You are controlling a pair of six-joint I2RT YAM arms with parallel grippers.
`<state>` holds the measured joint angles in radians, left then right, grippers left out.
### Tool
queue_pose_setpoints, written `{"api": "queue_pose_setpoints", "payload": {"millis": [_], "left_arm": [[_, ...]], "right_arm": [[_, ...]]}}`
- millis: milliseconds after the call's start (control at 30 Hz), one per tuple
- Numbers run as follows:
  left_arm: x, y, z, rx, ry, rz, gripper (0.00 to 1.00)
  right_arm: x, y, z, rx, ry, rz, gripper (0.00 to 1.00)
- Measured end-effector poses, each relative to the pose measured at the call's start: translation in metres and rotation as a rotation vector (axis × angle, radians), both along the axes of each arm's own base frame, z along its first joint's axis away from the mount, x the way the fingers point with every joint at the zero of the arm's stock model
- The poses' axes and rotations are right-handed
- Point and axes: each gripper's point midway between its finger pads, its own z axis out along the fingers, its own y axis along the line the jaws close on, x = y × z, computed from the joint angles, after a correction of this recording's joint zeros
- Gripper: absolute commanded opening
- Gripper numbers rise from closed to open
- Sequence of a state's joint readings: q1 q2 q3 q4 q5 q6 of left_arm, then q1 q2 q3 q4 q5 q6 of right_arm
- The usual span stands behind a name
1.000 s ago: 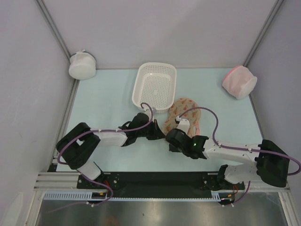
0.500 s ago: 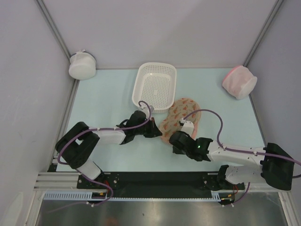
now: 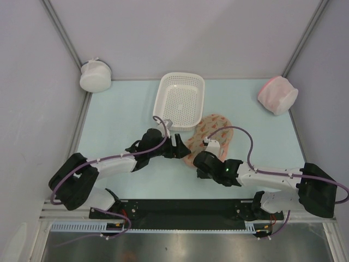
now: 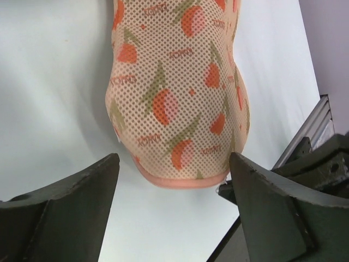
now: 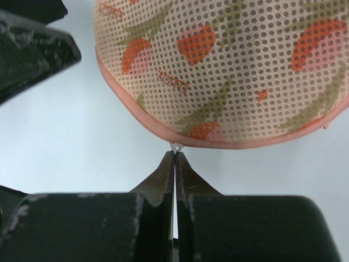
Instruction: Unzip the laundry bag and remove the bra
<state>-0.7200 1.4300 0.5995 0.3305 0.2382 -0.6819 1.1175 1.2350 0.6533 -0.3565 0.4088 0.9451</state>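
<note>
The laundry bag (image 3: 211,132), a beige mesh pouch with orange and green print and pink edging, lies flat in front of the basket. My left gripper (image 3: 179,149) is at its near-left end. In the left wrist view this gripper (image 4: 174,183) is open, its fingers (image 4: 71,207) wide on either side of the bag's rounded end (image 4: 174,93) and not touching it. My right gripper (image 5: 175,155) is shut on the small white zipper pull (image 5: 176,146) at the bag's pink edge (image 5: 158,128). The bra is hidden.
A white perforated basket (image 3: 180,101) stands just behind the bag. A round white mesh pouch (image 3: 95,76) sits in the back left corner and a pink-and-white one (image 3: 278,94) at the back right. Grey walls close in both sides.
My left gripper's jaws have gone from shut to wide open at the bag's near end. The bag has settled flatter. My right gripper stays shut at the zipper.
</note>
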Motion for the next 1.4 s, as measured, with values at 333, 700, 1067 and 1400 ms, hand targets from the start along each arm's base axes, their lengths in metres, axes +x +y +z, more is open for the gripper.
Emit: {"api": "queue_pose_setpoints", "payload": {"millis": [333,700,1067,1400], "left_arm": [[-0.02,0.02,-0.004,0.004,-0.004,0.006,0.86],[-0.033,0.032,-0.024,0.041,0.035,0.012,0.79],[-0.032,0.033,-0.03,0.052,0.051,0.023,0.08],[-0.03,0.032,-0.032,0.056,0.056,0.027,0.0]], "right_arm": [[0.009,0.033,0.001,0.027,-0.011,0.063,0.0],[0.016,0.07,0.003,0.039,-0.018,0.154,0.0],[0.019,0.081,0.003,0.031,-0.025,0.194,0.0],[0.02,0.082,0.001,0.03,-0.025,0.195,0.0]]}}
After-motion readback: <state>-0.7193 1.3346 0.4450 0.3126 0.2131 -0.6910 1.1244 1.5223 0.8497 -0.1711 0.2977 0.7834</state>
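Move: The laundry bag's near hem lies below the open left fingers, about 3 cm back, 2 cm right and 4 cm down. The zip pull, already in the shut right fingers, is some 7 cm back, 7 cm right and 4 cm below the left hand. From the right hand, the left gripper is roughly 7 cm ahead, 7 cm left and 3 cm higher; the bag's middle is about 14 cm ahead and 3 cm right. The white basket stands some 22 cm ahead and 2 cm left of the left hand. The bag's near end is drawn left by its zip pull, which the right fingers keep pinched while that hand travels about 8 cm left and slightly forward, turning some 10 degrees counter-clockwise. The left hand backs off about 3 cm back and left, sinks 3 cm to the hem, then shuts and pinches the rim close beside the pull. Both then stay. ##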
